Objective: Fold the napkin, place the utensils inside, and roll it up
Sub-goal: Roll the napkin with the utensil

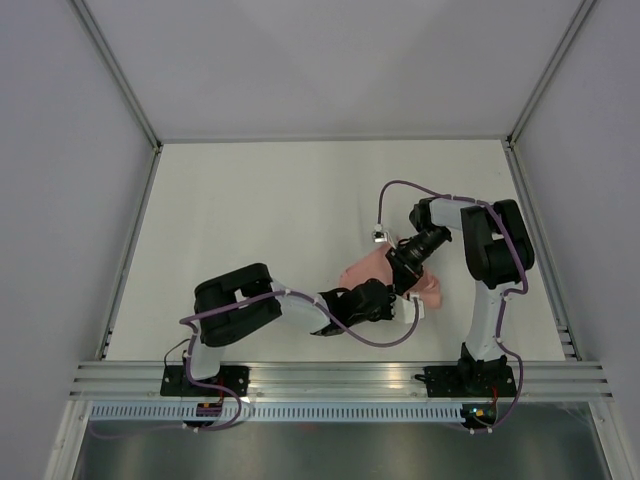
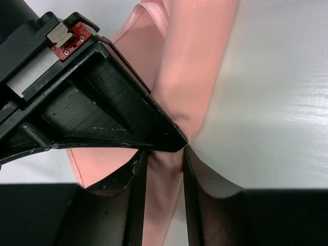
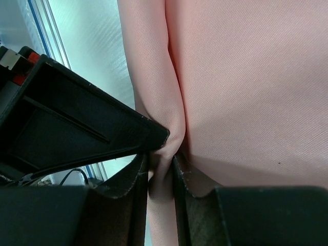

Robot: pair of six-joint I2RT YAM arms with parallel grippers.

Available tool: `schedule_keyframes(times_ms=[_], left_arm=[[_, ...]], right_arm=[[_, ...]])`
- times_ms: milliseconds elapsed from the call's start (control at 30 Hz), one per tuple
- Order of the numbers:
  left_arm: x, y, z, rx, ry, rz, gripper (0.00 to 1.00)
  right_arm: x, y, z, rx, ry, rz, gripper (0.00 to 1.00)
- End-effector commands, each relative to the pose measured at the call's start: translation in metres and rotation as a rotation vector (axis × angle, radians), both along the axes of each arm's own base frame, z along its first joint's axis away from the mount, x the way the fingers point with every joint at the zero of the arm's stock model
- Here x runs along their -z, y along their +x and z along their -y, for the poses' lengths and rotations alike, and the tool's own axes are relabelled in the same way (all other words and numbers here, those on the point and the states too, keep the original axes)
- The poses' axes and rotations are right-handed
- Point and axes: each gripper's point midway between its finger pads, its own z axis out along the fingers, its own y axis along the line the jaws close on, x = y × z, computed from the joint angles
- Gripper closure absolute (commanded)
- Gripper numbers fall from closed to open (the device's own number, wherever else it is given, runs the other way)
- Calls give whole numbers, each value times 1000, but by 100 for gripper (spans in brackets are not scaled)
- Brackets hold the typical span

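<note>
The salmon-pink napkin (image 1: 358, 271) is bunched up right of the table's middle, held between both arms. My left gripper (image 1: 388, 300) comes in from the left, low over the table. In the left wrist view a narrow fold of the napkin (image 2: 189, 66) runs between the fingers of that gripper (image 2: 163, 169), which is shut on it. My right gripper (image 1: 406, 274) reaches down from the right, just behind the left one. It (image 3: 161, 169) is shut on a pinched ridge of the napkin (image 3: 246, 77), and cloth fills most of that view. The utensils are out of view.
The white table (image 1: 250, 220) is boxed in by grey walls on three sides. A ribbed metal rail (image 1: 330, 378) runs along the near edge, where both arm bases stand. Purple cables loop off each arm.
</note>
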Motion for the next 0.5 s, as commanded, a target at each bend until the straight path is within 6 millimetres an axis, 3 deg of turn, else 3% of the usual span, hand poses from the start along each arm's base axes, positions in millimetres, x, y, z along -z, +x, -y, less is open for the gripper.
schedule_keyframes(times_ms=[0, 200, 300, 467], left_arm=[[72, -18, -43, 7, 230, -225, 84], [81, -33, -47, 43, 257, -382, 95], [80, -36, -46, 53, 253, -440, 98], [74, -37, -45, 57, 232, -524, 98]], right_arm=[[33, 21, 15, -91, -76, 150, 72], [19, 32, 15, -62, -87, 210, 41], [8, 39, 16, -38, -97, 252, 34], [-10, 54, 20, 24, -107, 316, 31]])
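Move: Both hands already hold the rolled napkin edge, fingertips only 2 or 3 cm apart along the roll, so it lies right at each hand point. The still flat part of the napkin is centred about 7 cm ahead and 6 cm to the left of the left hand, some 2 cm lower. The napkin's right end lies roughly 5 cm to the right of the right hand, level with it fore and aft and just below. Opening wide, the right fingers let go of the roll; that hand rises about 1.5 cm, then eases forward another 1.5 cm with a little drift to the right. The left hand keeps its pinch almost on the spot, creeping under 1 cm forward and right as its wrist turns some 15 degrees, mostly tipping over forward. ##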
